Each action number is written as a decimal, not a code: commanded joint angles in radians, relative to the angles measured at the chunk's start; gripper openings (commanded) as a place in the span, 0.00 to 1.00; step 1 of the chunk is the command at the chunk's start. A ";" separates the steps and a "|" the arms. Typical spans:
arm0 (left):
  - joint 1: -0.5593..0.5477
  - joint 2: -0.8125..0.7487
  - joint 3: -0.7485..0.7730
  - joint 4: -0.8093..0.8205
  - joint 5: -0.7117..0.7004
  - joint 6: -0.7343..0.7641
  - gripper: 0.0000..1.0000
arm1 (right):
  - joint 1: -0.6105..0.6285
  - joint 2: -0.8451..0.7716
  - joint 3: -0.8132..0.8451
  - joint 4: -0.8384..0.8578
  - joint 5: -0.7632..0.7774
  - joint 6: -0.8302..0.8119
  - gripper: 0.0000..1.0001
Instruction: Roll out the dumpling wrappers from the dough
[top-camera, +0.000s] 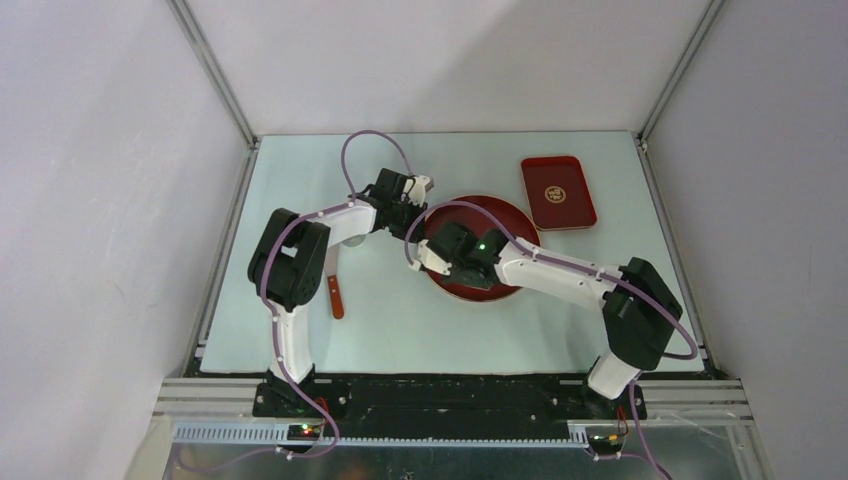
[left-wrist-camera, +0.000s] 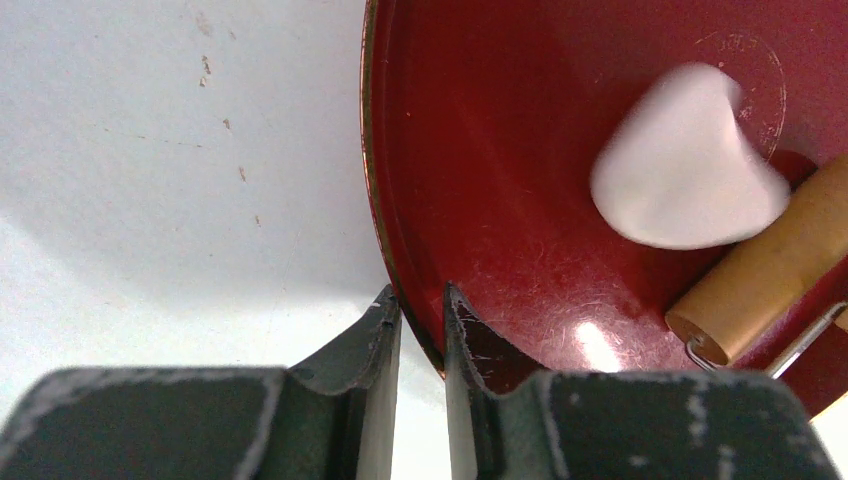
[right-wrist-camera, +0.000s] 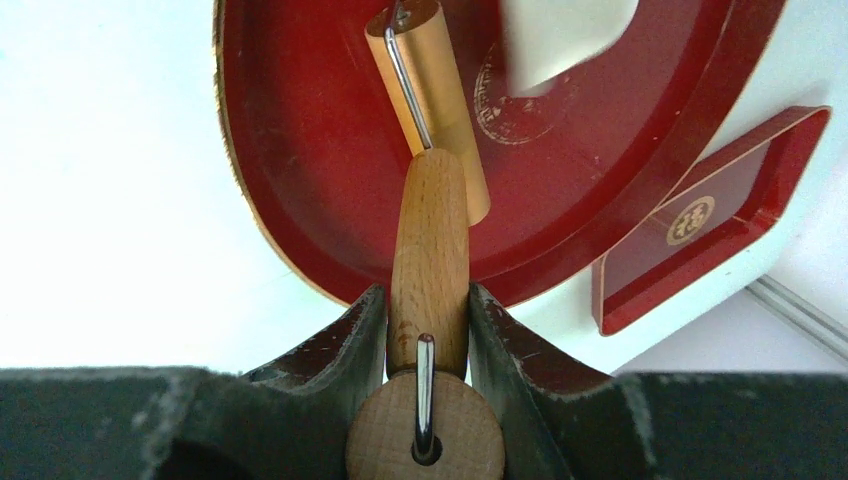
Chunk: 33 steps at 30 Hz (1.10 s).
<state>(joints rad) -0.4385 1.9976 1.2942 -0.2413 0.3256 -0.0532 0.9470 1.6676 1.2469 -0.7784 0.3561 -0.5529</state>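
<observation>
The dough (left-wrist-camera: 685, 160) is one soft white lump lying in the round red plate (left-wrist-camera: 470, 200); it shows as a blurred white patch (right-wrist-camera: 565, 35) in the right wrist view. My left gripper (left-wrist-camera: 420, 298) straddles the plate's left rim and is shut on it. My right gripper (right-wrist-camera: 428, 295) is shut on the wooden handle (right-wrist-camera: 430, 240) of a small roller. The roller's barrel (right-wrist-camera: 435, 90) rests on the plate against the dough's edge. No dumpling wrappers are in view. From above, both grippers (top-camera: 418, 200) (top-camera: 445, 255) hang over the plate (top-camera: 500, 212) and hide the dough.
A rectangular red tray (top-camera: 558, 192) sits at the back right, close to the plate. A brown-handled tool (top-camera: 337, 295) lies on the table beside the left arm. Grey walls close in the table on three sides.
</observation>
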 joint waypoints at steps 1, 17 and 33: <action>0.009 0.015 0.007 0.002 -0.012 0.009 0.24 | -0.033 -0.065 0.020 -0.075 -0.099 -0.005 0.00; 0.009 0.018 0.009 0.002 -0.014 0.012 0.24 | -0.123 -0.208 0.055 0.293 -0.102 -0.222 0.00; 0.009 0.015 0.006 0.001 -0.009 0.013 0.24 | -0.193 -0.131 -0.242 0.489 -0.364 -0.725 0.00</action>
<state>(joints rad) -0.4385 1.9976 1.2942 -0.2413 0.3260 -0.0532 0.7670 1.5360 1.0901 -0.3820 0.0078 -1.1107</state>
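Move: The right gripper, already holding the roller by its handle, has the dough about 9 cm ahead, 6 cm to its left and 9 cm lower. The roller's barrel is roughly 5 cm ahead, 7 cm left and 8 cm below; the plate's middle some 10 cm ahead and 2 cm left, 10 cm below. The left gripper, at the plate's rim, has the dough about 10 cm to its right, 2 cm back and 1 cm lower. Lift the right gripper with the roller off the near side of the plate, up about 10 cm and forward some 6 cm, then lower it about 7 cm over the dough, drifting slightly left and swinging the handle nearly 30 degrees counter-clockwise. Tip the hand up a little and keep the grip. Hold the left gripper still on the plate's rim. ##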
